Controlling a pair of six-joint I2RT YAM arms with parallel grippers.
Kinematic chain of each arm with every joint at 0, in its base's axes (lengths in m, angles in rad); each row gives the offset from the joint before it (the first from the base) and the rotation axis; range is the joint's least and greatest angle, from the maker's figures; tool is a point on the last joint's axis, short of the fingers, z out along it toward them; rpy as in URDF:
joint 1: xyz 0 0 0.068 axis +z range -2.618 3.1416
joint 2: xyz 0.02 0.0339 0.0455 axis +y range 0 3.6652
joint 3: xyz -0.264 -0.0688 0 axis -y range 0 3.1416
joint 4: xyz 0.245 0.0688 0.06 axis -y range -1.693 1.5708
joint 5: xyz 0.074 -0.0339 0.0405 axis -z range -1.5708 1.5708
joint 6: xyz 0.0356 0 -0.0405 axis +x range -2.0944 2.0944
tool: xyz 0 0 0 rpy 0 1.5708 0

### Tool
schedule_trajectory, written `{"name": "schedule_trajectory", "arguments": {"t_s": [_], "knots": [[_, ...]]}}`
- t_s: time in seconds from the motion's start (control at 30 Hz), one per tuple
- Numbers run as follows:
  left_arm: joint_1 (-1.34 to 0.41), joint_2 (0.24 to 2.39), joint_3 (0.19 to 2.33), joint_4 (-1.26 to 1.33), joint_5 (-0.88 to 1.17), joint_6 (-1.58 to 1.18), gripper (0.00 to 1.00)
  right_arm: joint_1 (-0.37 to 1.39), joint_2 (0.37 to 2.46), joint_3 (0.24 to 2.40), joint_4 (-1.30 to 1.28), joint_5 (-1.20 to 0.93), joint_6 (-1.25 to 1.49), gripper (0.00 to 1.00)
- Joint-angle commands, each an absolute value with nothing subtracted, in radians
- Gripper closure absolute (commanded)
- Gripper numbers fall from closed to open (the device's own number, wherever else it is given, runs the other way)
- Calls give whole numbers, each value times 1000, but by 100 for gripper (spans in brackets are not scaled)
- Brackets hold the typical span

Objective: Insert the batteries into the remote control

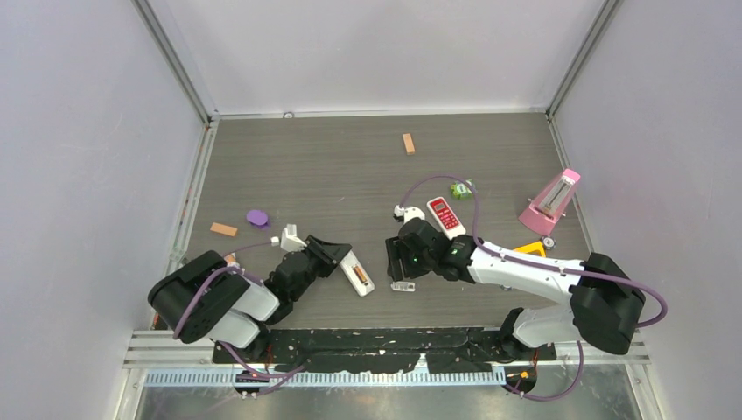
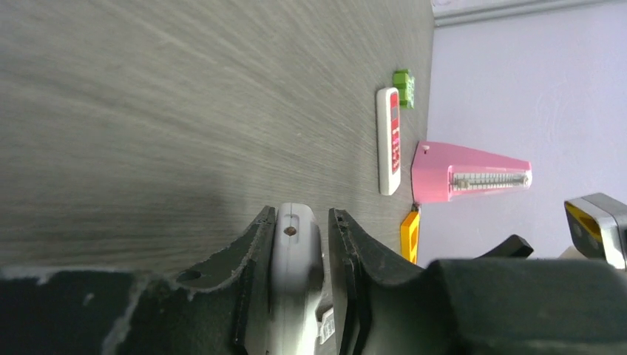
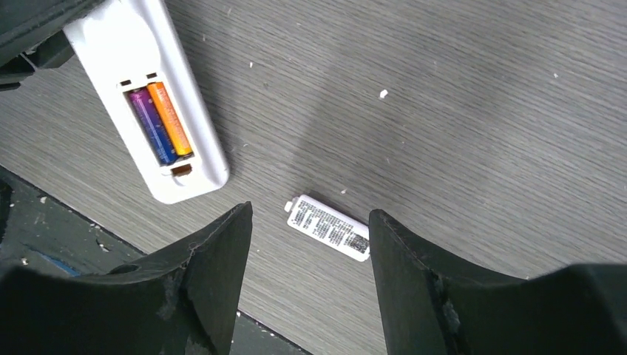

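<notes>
The white remote control point(image 1: 357, 273) lies back up near the table's front, its battery bay uncovered. Both batteries sit side by side in the bay: the orange one point(image 3: 170, 118) and the dark purple one point(image 3: 151, 126). My left gripper point(image 2: 302, 214) is opening around the remote's end point(image 2: 294, 251), its jaws above and below it. My right gripper point(image 3: 309, 214) hovers open just right of the remote point(image 3: 148, 96). Under it a small white labelled battery cover point(image 3: 328, 227) lies flat on the table, apart from both fingers.
A shorter red-faced remote point(image 1: 445, 216) and a small green object point(image 1: 460, 188) lie behind my right gripper. A pink metronome point(image 1: 551, 201) and a yellow piece point(image 1: 530, 249) stand at the right. Tan blocks point(image 1: 408, 143) point(image 1: 223, 229) and a purple disc point(image 1: 256, 217) lie farther off.
</notes>
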State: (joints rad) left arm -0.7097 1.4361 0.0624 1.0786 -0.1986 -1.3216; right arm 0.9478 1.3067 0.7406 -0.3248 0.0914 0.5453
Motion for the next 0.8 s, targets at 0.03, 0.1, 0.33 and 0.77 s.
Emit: {"name": "schedule_trajectory", "arguments": {"t_s": [0.03,0.1,0.33,0.77], "knots": [[-740,1473,7,1193,-316,-1383,56,982,1306,737,-362,175,572,36],[-745,1482,5,1193,-319,-1394,49,996,1309,738,-375,189,579,36],[-762,1496,-63,1190,-358,-1452,35,1029,1303,710,-368,176,621,36],[-764,1110,118,259,-402,-1503,12,1076,1339,719,-384,206,676,37]]}}
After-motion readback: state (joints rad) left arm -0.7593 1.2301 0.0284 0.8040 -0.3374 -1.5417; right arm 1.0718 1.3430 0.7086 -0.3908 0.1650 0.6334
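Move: The remote with its batteries, gripped at its far end by the left hand, has its middle about 5 cm back, 3 cm right and 3 cm below that hand. The battery cover lies some 1 cm back, 1 cm right and 5 cm below the right hand. From the right hand, the white remote is 9 cm left and 1 cm ahead, and the red calculator is 15 cm ahead and 12 cm right. Left dips, opens off the remote and eases left; right travels 5 cm back and down near the cover. ##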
